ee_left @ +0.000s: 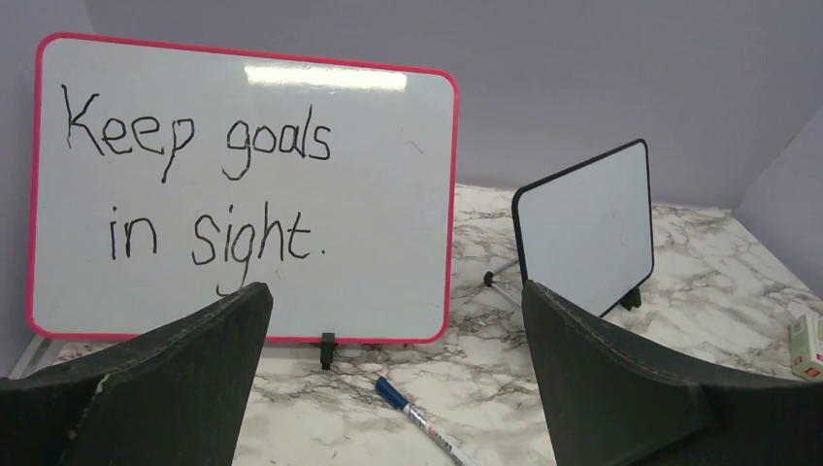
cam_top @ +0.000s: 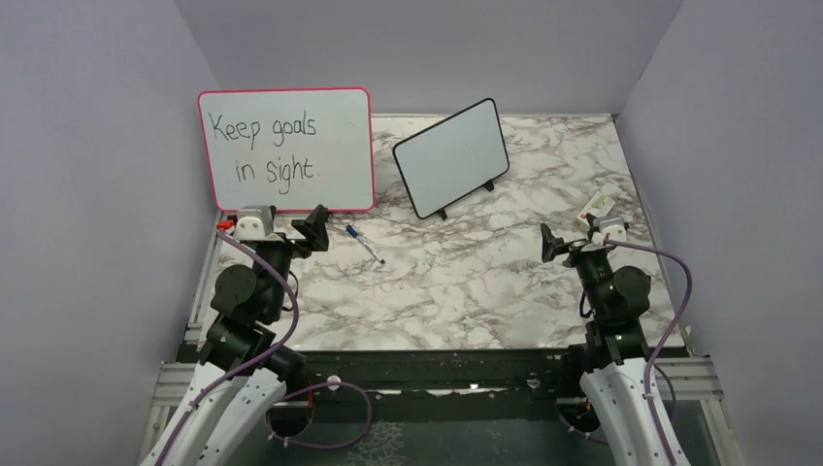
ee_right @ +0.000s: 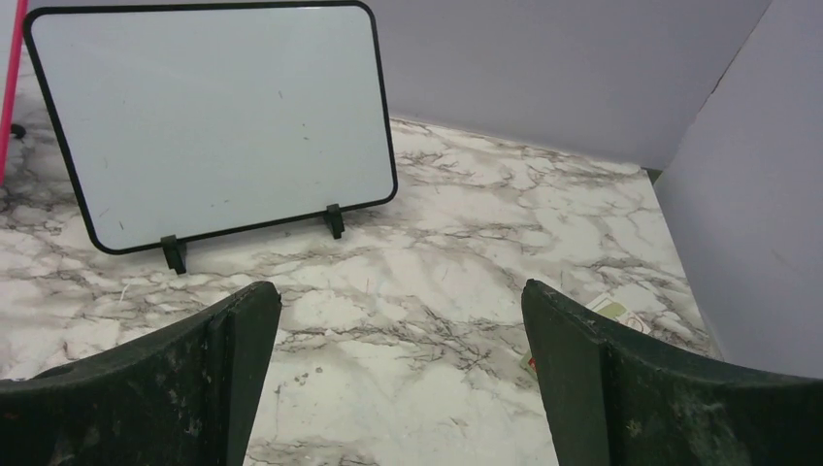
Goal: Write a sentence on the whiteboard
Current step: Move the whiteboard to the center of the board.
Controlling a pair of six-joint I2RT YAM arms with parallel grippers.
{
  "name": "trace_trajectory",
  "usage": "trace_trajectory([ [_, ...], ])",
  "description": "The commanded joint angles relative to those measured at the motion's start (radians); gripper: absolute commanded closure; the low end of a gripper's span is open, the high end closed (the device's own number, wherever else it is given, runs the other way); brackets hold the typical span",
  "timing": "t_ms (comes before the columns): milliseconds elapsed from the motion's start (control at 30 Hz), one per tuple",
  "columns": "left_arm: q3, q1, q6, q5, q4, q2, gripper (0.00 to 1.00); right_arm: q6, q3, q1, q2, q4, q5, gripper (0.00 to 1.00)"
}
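The small black-framed whiteboard [cam_top: 451,157] stands tilted on its two feet at the back middle of the marble table. Its face is blank, and no blue writing shows on it. It also shows in the left wrist view [ee_left: 587,225] and the right wrist view [ee_right: 213,116]. A marker with a blue cap [cam_top: 366,244] lies flat on the table in front of the boards, just ahead of my left gripper [ee_left: 396,291]; it also shows in the left wrist view [ee_left: 417,419]. My left gripper [cam_top: 312,228] is open and empty. My right gripper [cam_top: 553,243] is open and empty, above the table at the right [ee_right: 398,291].
A larger pink-framed board [cam_top: 286,150] with black writing "Keep goals in sight." stands at the back left, also in the left wrist view [ee_left: 243,184]. A small white packet [cam_top: 597,206] lies near the right wall. Grey walls close the table on three sides.
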Motion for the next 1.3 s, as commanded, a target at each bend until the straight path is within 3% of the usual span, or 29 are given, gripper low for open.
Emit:
trace_trajectory([
  [0,-0.013,-0.003,-0.005,0.002,0.025,0.001,0.01,-0.012,0.027,-0.003,0.010,-0.010,-0.042,0.00],
  [267,-0.001,-0.003,0.000,0.026,0.001,-0.001,0.01,-0.011,0.057,-0.003,0.035,-0.038,-0.110,0.00],
  [533,0.020,-0.003,-0.027,0.043,-0.067,0.009,0.01,0.117,0.157,-0.003,0.189,-0.100,-0.164,0.00],
  [800,-0.002,-0.003,-0.031,0.089,-0.078,0.022,0.01,0.360,0.289,-0.004,0.417,-0.242,-0.023,0.00],
  [1133,-0.014,-0.006,-0.007,0.120,-0.078,0.038,0.01,0.246,0.255,-0.003,0.715,0.092,-0.382,0.00],
  [1267,-0.022,-0.010,0.010,0.127,-0.067,0.049,0.01,0.217,0.308,0.034,0.869,0.145,-0.420,0.00],
])
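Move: The black-rimmed whiteboard stands with its middle about 30 cm ahead of the right hand, 22 cm to its left and 14 cm below; from the left hand it is some 33 cm ahead, 29 cm to the right and 22 cm below. From the right hand, the pen lies about 12 cm ahead, 44 cm left and 23 cm below, and the small box 24 cm ahead, 18 cm right and 22 cm below. Towards the blank, black-rimmed whiteboard the right hand sets off slowly, then sweeps down, left and forward in about equal parts, some 13 cm in all, tipping its wide-open fingers down by about 30 degrees and turning them counter-clockwise. The left hand, also open, sinks and drifts right a few centimetres. Neither touches anything. ##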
